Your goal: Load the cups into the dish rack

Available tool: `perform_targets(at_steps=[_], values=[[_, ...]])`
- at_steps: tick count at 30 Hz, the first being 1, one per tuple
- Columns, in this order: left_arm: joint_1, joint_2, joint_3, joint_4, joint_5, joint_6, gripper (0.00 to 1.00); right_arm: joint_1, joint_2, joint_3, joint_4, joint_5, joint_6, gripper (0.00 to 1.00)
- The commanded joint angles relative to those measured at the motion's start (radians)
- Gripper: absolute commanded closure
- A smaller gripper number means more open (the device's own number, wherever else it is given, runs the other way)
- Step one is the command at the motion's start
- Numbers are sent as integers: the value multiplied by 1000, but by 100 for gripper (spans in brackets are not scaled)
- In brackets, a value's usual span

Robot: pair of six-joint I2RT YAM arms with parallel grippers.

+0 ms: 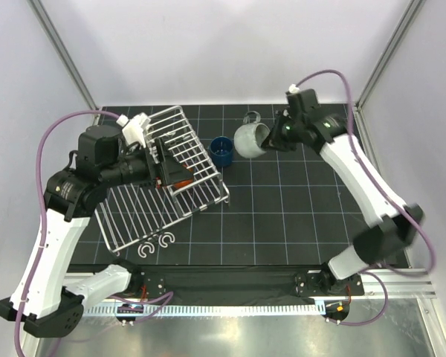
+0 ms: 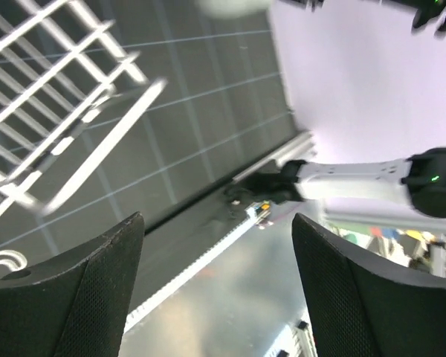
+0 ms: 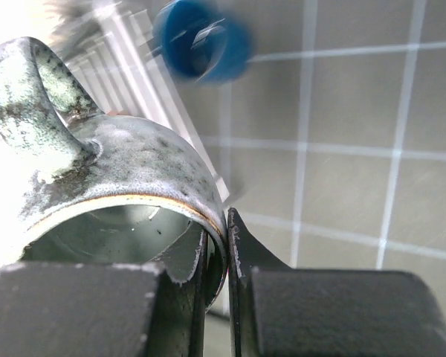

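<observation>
My right gripper (image 1: 270,137) (image 3: 224,223) is shut on the rim of the speckled light grey cup (image 1: 249,141) (image 3: 126,163), one finger inside it and one outside. It holds the cup on its side above the mat at the back. The dark blue cup (image 1: 223,151) (image 3: 201,41) stands on the mat between the grey cup and the dish rack (image 1: 141,212) (image 2: 52,134). The rack's walled basket is at its back right. An orange-red thing (image 1: 180,178) shows through the basket's wires. My left gripper (image 1: 163,165) (image 2: 215,223) hangs open over the basket, with nothing between its fingers.
Two small white C-shaped hooks (image 1: 145,249) (image 1: 166,239) lie on the mat by the rack's near edge. The grey cup's handle points to the back. The enclosure's walls and frame posts stand close at the back and the right.
</observation>
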Motion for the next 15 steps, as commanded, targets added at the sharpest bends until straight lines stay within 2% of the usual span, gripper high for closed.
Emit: perform_targets(at_steps=[1,6,7,10,12,15], values=[[-2,-9,52,119,160,-53,21,-7,-248,-108,93,-114,70,96],[-4,-18,69,195,277,-131,21,35,-501,-263,136,-307,36,96],[-4,-24,66,255,301,-172,21,35,-563,-301,173,-367,36,96],[-4,-41,54,346,366,-250,20,45,-633,-332,231,-537,53,96],[-4,-56,19,471,403,-286,20,47,-679,-352,274,-652,88,96],[-5,-81,-44,632,423,-356,18,70,-711,-372,368,-728,182,96]])
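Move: Pinched by the rim in the right hand, the grey cup is bound for the open left gripper, about 20 cm back, 27 cm left and 12 cm above the right hand. From the left hand, the cup lies some 21 cm ahead, 22 cm right and 14 cm down. The blue cup stands about 6 cm ahead, 17 cm left and 20 cm below the right hand; the orange cup in the rack is some 3 cm back, 31 cm left and 20 cm below it. Drawing back about 20 cm and rising about 11, with a slight drift left at the end, the right hand keeps its pinch on the grey cup's rim and turns its fingers up towards level and to the left, roughly 40 degrees in all. The left hand climbs some 10 cm, easing right and back, its open fingers tipping up and swinging clockwise towards the cup. ##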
